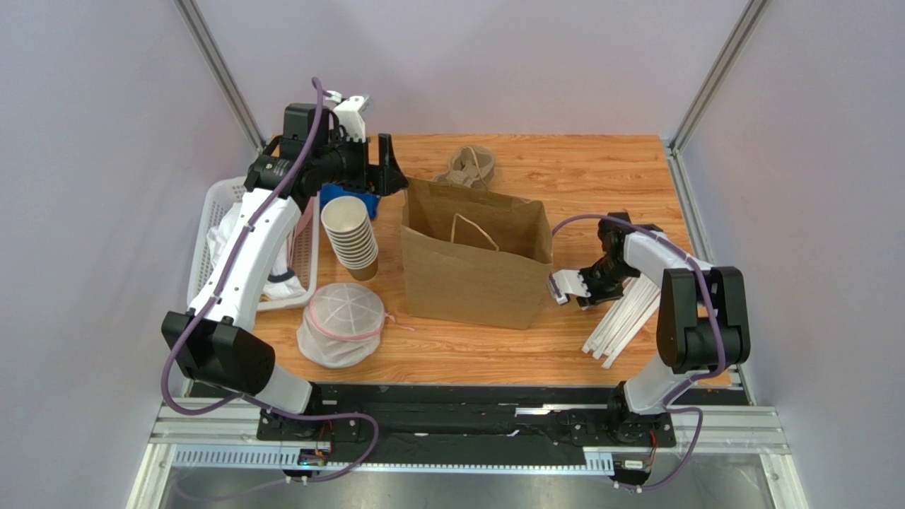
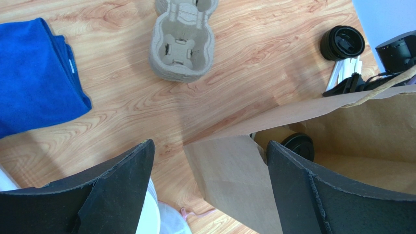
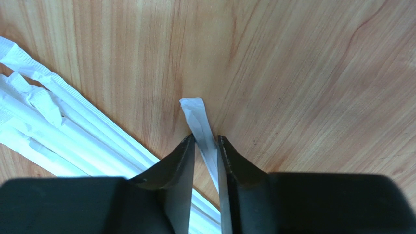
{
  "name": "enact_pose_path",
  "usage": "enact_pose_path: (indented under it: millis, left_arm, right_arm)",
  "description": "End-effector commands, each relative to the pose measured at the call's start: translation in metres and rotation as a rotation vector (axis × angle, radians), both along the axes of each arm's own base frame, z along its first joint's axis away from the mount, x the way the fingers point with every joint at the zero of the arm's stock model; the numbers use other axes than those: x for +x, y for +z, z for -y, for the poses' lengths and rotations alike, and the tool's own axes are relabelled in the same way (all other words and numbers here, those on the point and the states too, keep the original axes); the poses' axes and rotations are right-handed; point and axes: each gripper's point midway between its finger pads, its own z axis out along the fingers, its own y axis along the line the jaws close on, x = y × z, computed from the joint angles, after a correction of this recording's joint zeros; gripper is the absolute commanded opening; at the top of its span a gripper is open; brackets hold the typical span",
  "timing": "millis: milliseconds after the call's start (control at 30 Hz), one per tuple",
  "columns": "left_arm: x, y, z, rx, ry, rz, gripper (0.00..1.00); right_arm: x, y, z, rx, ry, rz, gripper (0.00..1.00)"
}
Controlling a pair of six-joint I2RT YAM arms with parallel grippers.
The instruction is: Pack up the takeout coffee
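Observation:
The brown paper bag [image 1: 473, 255] stands open in the middle of the table. In the left wrist view a round black lid [image 2: 299, 145] shows inside the bag [image 2: 244, 175]; this looks like the takeout coffee, its cup hidden. My left gripper [image 2: 210, 145] hovers open above the bag's left rim, near the table's far side [image 1: 382, 170]. Just right of the bag, my right gripper [image 1: 566, 288] is low over the table. Its jaws [image 3: 205, 139] are closing on one white wrapped straw [image 3: 197, 117].
A pile of wrapped straws [image 1: 627, 318] lies at the right. A loose black lid [image 2: 342, 43] sits to the right of the bag. A pulp cup carrier [image 2: 183, 41], a blue cloth [image 2: 34, 73], a stack of paper cups [image 1: 351, 235], a netted bundle [image 1: 342, 323] and a white basket [image 1: 212, 212] are around.

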Motion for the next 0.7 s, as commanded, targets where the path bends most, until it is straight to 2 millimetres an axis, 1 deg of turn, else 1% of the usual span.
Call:
enact_pose_path:
  millis: [0, 33, 67, 100, 133, 267, 300, 367, 433, 533, 667]
  left_arm:
    - [0.003, 0.007, -0.001, -0.009, 0.004, 0.002, 0.93]
    - [0.004, 0.008, 0.0, -0.01, 0.002, 0.009, 0.93]
    - [0.004, 0.008, -0.001, -0.011, 0.001, 0.004, 0.92]
    - [0.004, 0.009, 0.0, -0.011, -0.001, 0.009, 0.92]
    - [0.004, 0.009, 0.0, -0.012, -0.002, 0.009, 0.92]
    - [0.003, 0.013, 0.002, -0.022, -0.016, 0.02, 0.92]
    - [0.002, 0.015, 0.003, -0.024, -0.019, 0.024, 0.91]
    - [0.003, 0.016, 0.003, -0.027, -0.021, 0.031, 0.91]
    - [0.003, 0.015, 0.004, -0.033, -0.027, 0.028, 0.91]
    - [0.002, 0.015, 0.007, -0.047, -0.037, 0.027, 0.91]
    - [0.003, 0.014, 0.01, -0.06, -0.043, 0.025, 0.91]
  right_arm:
    - [0.008, 0.005, 0.0, 0.012, 0.025, 0.054, 0.22]
    - [0.007, 0.006, 0.001, 0.011, 0.024, 0.059, 0.19]
    - [0.008, 0.011, 0.0, 0.013, 0.022, 0.075, 0.12]
    - [0.005, 0.014, -0.001, 0.017, 0.021, 0.07, 0.08]
    - [0.004, 0.017, -0.001, 0.019, 0.02, 0.072, 0.01]
    - [0.005, 0.045, -0.005, 0.047, 0.003, 0.108, 0.0]
    - [0.006, 0.056, -0.007, 0.058, -0.002, 0.13, 0.0]
    - [0.007, 0.068, -0.008, 0.069, -0.012, 0.151, 0.0]
    - [0.005, 0.086, -0.011, 0.085, -0.02, 0.168, 0.0]
    - [0.002, 0.103, -0.015, 0.114, -0.025, 0.187, 0.0]
    - [0.0, 0.103, -0.021, 0.136, -0.036, 0.181, 0.0]
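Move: The straw's end already lies between the right hand's closing fingers; its middle is about 7 cm to the right and 4 cm ahead, level with them. The straw pile lies some 6 cm right and 4 cm back, the black lids about 10 cm ahead and 5 cm right, the paper bag's middle roughly 28 cm left, 3 cm ahead and 12 cm up. From the left hand the straw is some 48 cm right, 6 cm back and 29 cm below. The right hand shuts its fingers on the straw's end, then lifts it about 9 cm, tilting some 10 degrees. ##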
